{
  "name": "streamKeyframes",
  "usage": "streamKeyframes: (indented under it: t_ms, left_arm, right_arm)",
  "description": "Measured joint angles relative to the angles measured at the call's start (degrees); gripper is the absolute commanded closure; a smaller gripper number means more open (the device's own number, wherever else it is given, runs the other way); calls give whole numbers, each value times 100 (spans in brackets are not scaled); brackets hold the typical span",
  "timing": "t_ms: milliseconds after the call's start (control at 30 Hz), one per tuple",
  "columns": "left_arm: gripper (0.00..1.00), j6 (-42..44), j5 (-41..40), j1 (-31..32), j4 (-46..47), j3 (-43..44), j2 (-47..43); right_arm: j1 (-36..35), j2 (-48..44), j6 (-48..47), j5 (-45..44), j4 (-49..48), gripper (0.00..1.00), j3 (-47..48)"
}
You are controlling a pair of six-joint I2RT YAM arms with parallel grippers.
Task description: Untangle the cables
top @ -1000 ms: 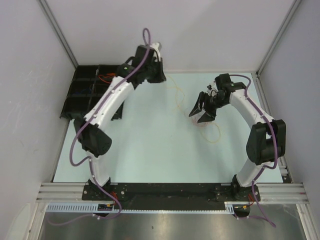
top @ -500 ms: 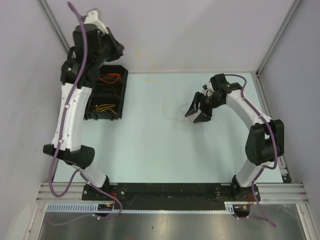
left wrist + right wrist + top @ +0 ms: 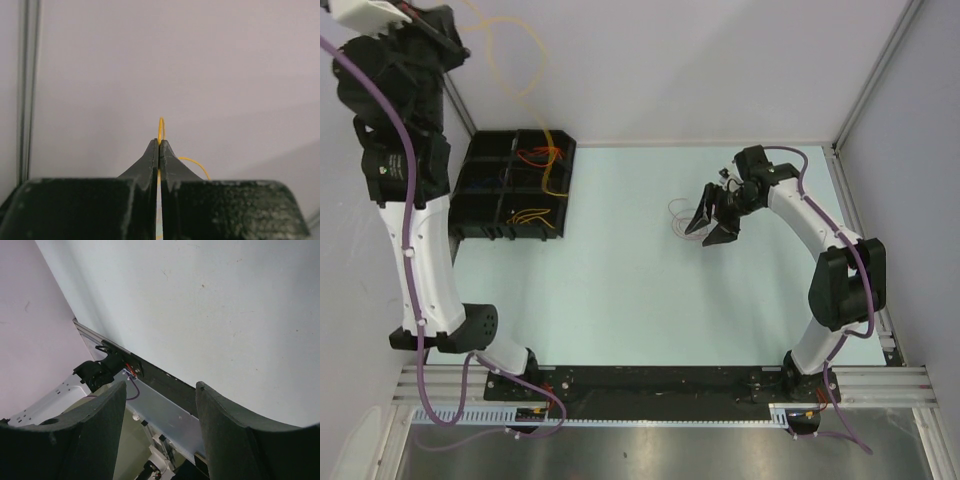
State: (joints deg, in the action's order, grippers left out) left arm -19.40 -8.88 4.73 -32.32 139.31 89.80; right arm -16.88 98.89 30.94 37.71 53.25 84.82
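Note:
My left gripper (image 3: 159, 142) is raised high at the back left (image 3: 455, 45) and is shut on a thin yellow cable (image 3: 161, 126). That yellow cable (image 3: 553, 160) hangs in loops from it down in front of the black tray (image 3: 570, 190). Orange cables (image 3: 530, 215) and a red one (image 3: 535, 155) lie in the tray's compartments. A small pinkish cable coil (image 3: 677, 218) rests on the table just left of my right gripper (image 3: 708, 218). In the right wrist view that gripper (image 3: 160, 390) stands open with nothing between its fingers.
The tray sits at the table's back left against the wall. Grey walls close the cell on three sides. The arm bases and a black rail (image 3: 650, 380) run along the near edge; the left arm's base (image 3: 100, 371) shows in the right wrist view.
My left arm has swung from mid-table up and left to high above the tray, lifting the yellow cable off the table. My right gripper shifted slightly left, still open.

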Motion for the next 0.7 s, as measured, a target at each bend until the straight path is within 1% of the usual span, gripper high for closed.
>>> streamKeyframes:
  t_ms: [100,267,700]
  left_arm:
    - [100,44,4,-260,570,142,-35]
    - [100,42,44,-737,1178,262,-9]
    - [100,214,-393,-1443,1488,-52,127]
  right_arm:
    - [0,22,-13,-37,70,38,136]
    - [15,59,-46,-90,133,38,308]
    - [240,188,-151,-173,348,38,330]
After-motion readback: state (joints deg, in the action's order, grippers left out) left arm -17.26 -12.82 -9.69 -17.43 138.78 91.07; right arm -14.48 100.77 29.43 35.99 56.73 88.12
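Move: The left hand holds the yellow cable high up. The tray's empty front-left compartment lies roughly 5 cm ahead, 18 cm to its left and 61 cm below. The orange cable in the tray is about 6 cm ahead and 4 cm left, and the red cable some 25 cm ahead and 4 cm left, both equally far below. From the right hand, that compartment lies about 12 cm ahead, 55 cm left and 15 cm lower. Fingers shut, the left hand keeps its pinch on the yellow cable and carries it about 11 cm to the left, drawing the hanging length across the tray towards the front-left compartment. It first climbs some 7 cm while easing back 3 cm and tipping its fingers up, then sinks and comes forward about 2 cm each, turning nearly 20 degrees counter-clockwise throughout. ##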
